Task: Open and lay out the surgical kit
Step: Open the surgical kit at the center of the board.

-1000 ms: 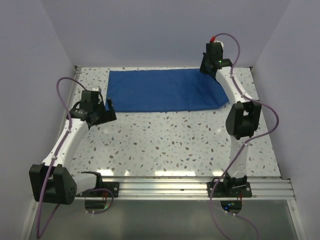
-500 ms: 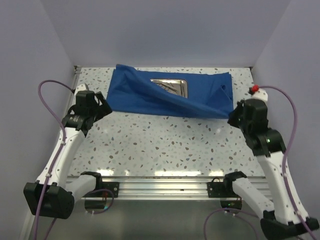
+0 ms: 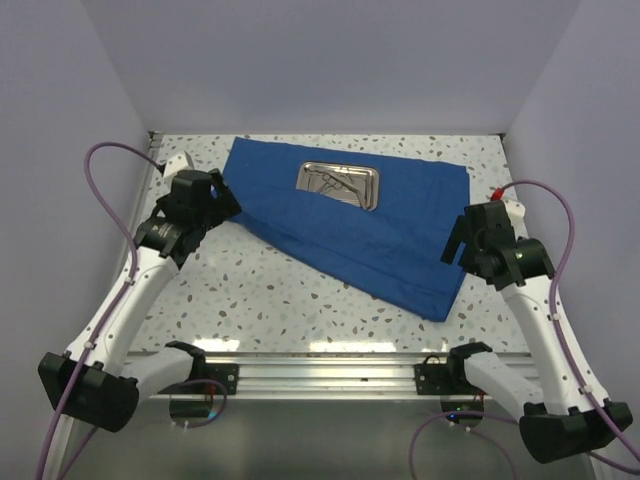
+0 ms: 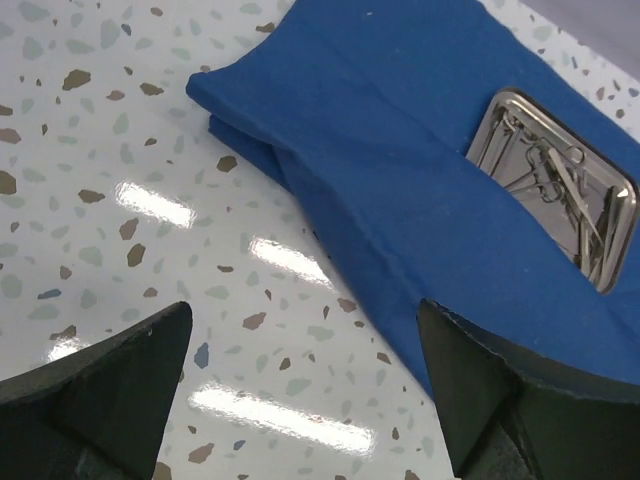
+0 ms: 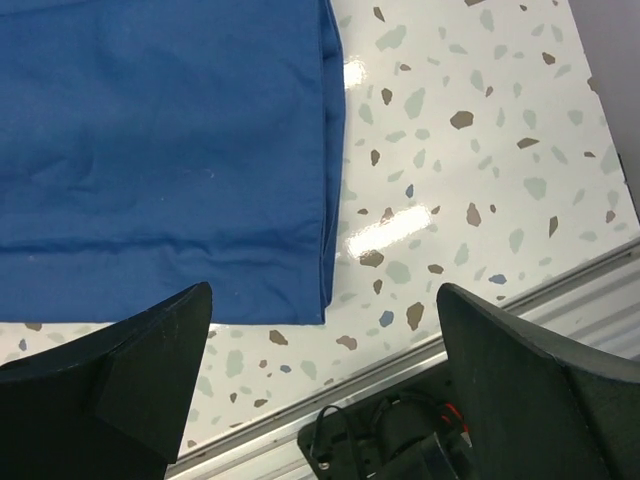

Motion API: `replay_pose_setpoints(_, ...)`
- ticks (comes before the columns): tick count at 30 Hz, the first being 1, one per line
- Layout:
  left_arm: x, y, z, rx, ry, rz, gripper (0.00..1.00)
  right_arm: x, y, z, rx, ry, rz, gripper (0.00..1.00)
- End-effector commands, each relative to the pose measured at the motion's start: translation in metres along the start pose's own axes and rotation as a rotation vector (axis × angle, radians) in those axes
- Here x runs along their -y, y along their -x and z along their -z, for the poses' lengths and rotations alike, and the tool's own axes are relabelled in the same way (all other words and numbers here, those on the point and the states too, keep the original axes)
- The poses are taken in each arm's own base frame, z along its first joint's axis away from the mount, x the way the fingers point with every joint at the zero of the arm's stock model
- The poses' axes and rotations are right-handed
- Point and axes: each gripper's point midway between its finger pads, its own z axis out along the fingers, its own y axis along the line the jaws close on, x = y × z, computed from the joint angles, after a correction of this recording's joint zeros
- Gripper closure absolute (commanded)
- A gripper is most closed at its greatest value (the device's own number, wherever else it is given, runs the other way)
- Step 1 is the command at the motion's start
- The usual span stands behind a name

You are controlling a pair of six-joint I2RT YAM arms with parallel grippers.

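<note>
The royal-blue cloth point(image 3: 380, 235) of the surgical kit lies unfolded on the table, one flap reaching to the front right. On it, at the back, sits the small steel tray point(image 3: 342, 186) with thin steel instruments point(image 3: 335, 180) inside. My left gripper point(image 3: 222, 200) hovers open beside the cloth's folded left edge point(image 4: 240, 130). In the left wrist view the tray point(image 4: 612, 262) and its ring-handled instruments point(image 4: 555, 175) show at the upper right. My right gripper point(image 3: 456, 240) is open above the cloth's front right corner point(image 5: 300, 300), with nothing between its fingers point(image 5: 540, 370).
The speckled table point(image 3: 300, 290) is ringed by lilac walls point(image 3: 60, 120). A metal rail point(image 3: 380, 372) with the arm bases runs along the near edge; the rail point(image 5: 560, 300) and a cabled base point(image 5: 400, 440) show under my right gripper.
The cloth's flap has been drawn toward the front right, uncovering the tray. My right gripper swung from the back right corner to the front right and let go. The left arm rose beside the cloth.
</note>
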Motion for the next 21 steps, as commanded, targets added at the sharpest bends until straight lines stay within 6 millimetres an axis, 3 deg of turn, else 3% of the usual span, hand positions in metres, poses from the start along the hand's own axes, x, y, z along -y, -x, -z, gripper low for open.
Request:
replay_pose_setpoints(1, 0.011, 0.034, 0.020, 0.128, -0.048, 0.048, 0.01, -0.007, 0.010, 0.008, 0.042, 0.046, -0.068, 0.01)
replay_pose_setpoints(5, 0.001, 0.011, -0.012, 0.051, 0.061, 0.008, 0.00, -0.035, 0.017, 0.002, 0.003, 0.128, -0.090, 0.01)
replay_pose_setpoints(8, -0.008, -0.006, -0.038, -0.006, 0.051, 0.053, 0.00, -0.043, 0.022, 0.002, -0.019, 0.140, -0.079, 0.01)
replay_pose_setpoints(9, -0.003, 0.002, -0.047, 0.021, 0.010, 0.083, 0.00, -0.043, 0.023, 0.003, -0.016, 0.143, -0.076, 0.01)
replay_pose_setpoints(13, -0.016, -0.001, -0.091, -0.031, 0.064, 0.116, 0.00, -0.040, 0.027, 0.008, 0.000, 0.143, -0.052, 0.01)
replay_pose_setpoints(21, 0.013, 0.000, -0.135, -0.043, -0.014, 0.170, 0.00, -0.031, 0.021, 0.010, -0.011, 0.118, -0.007, 0.01)
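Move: The near-left corner of the surgical kit's blue wrap lies about 16 cm ahead of the left hand, some 4 cm to its left and 21 cm below. At a similar depth, the metal tray sits about 22 cm ahead and 28 cm right, while the wrap's far-left corner is roughly 40 cm ahead and 3 cm left. From the right hand, that near-left corner is about 27 cm ahead and 62 cm left, 20 cm below. After a slight lift, the left hand dives about 11 cm down and 7 cm forward, bearing a little left, towards the wrap's near-left corner; its fingers stay wide open and empty and tip some 10 degrees further down. The right hand, also open and empty, eases about 3.5 cm forward and left above the wrap's right end and then all but stops. ##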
